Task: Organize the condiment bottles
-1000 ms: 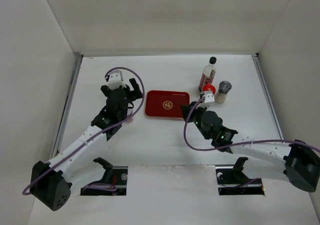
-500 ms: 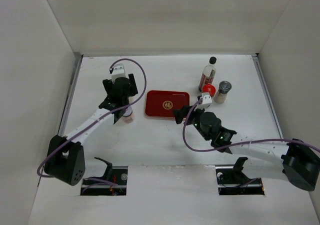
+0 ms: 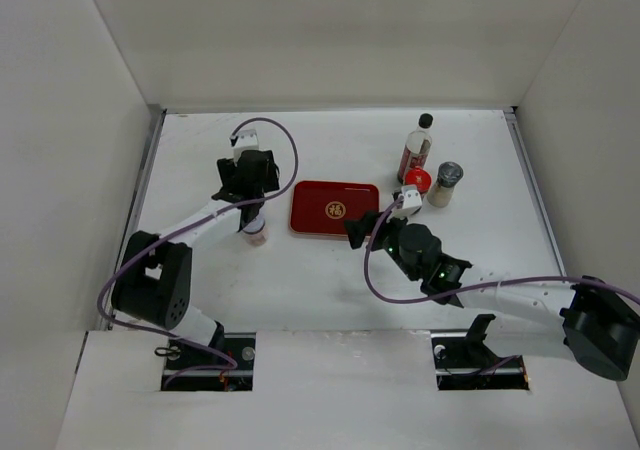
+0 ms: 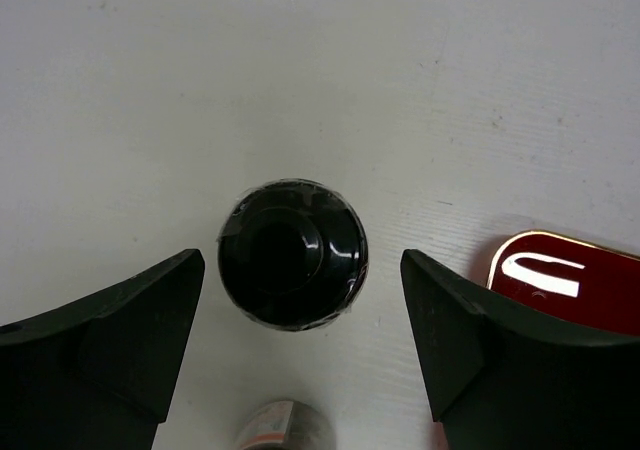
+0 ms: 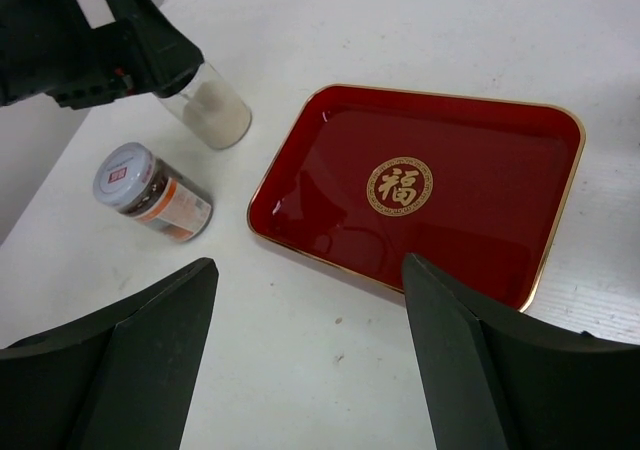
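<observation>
Seen from above in the left wrist view, the small white bottle's black cap (image 4: 293, 253) stands between the fingers of my left gripper (image 4: 303, 270), which is open with a gap on each side. The white-lidded jar (image 3: 255, 232) stands just near of it. My right gripper (image 5: 310, 265) is open and empty above the table at the red tray's (image 3: 335, 210) near right corner. At the back right stand the tall black-capped bottle (image 3: 417, 148), the red-capped bottle (image 3: 418, 178) and the grey-lidded shaker (image 3: 445, 182).
White walls enclose the table on the left, back and right. The left arm's purple cable (image 3: 285, 150) loops above its wrist. The right arm (image 3: 500, 295) stretches across the near right of the table.
My left gripper has moved back from over the jar to around the small white bottle and narrowed. My right gripper has opened and hardly moved.
</observation>
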`<state>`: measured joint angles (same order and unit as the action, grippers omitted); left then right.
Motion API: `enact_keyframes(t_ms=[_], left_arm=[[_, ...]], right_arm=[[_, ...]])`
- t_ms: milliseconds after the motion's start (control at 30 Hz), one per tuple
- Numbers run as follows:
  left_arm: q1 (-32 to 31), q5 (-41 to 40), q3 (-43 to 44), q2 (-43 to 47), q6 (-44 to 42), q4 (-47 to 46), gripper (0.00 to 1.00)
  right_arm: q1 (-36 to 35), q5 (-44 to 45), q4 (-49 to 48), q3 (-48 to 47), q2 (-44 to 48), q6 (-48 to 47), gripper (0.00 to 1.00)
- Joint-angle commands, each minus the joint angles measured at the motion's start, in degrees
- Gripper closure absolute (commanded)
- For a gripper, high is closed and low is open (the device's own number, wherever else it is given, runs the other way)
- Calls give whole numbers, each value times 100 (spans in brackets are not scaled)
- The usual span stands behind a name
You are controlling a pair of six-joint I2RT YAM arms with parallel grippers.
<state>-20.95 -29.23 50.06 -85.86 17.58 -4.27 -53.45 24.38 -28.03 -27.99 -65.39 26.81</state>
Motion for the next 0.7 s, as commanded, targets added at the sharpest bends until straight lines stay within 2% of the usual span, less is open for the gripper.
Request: enact_keyframes(t_ms=[0,67,167,267,467,667], left_arm=[[43,137,372,-141,43,-249,25],[52,111,338,-158,52,-320,32],[52,67,329,-98,87,-337,50],[-53,-108,276,297,52,-416,63],[-554,-109,487,992,8,-495,66],[-1318,190,899,546,114,-460,66]], right_arm=[[-47,-74,-475,48,35,44,19],[-38,-74,-484,65,52,53,19],[-29,-74,-484,65,79,52,19],[-29,-74,-510,83,61,70,19],[6,57,-537,144,148,96,20],[181,558,-580,407,649,193,21]])
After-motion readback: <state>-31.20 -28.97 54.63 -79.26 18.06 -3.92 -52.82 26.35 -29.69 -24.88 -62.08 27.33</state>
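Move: The black-capped bottle already stands between my open left fingers, its middle about 4 cm below and 1 cm ahead of them. The orange-labelled jar stands some 9 cm back, level sideways and about 5 cm lower. The red tray's middle is roughly 18 cm to the right, 3 cm back and 8 cm lower. From my right hand, that bottle lies about 26 cm left, 13 cm ahead and 9 cm down. I sink my left hand the last centimetre and close its fingers on the black cap from both sides. Keeping that grip, I lift the bottle about 9 cm from my lowest point and swing it some 8 cm right, towards the space above the tray, with the fingertips tipping up and the wrist turning clockwise, about 10 degrees each. ##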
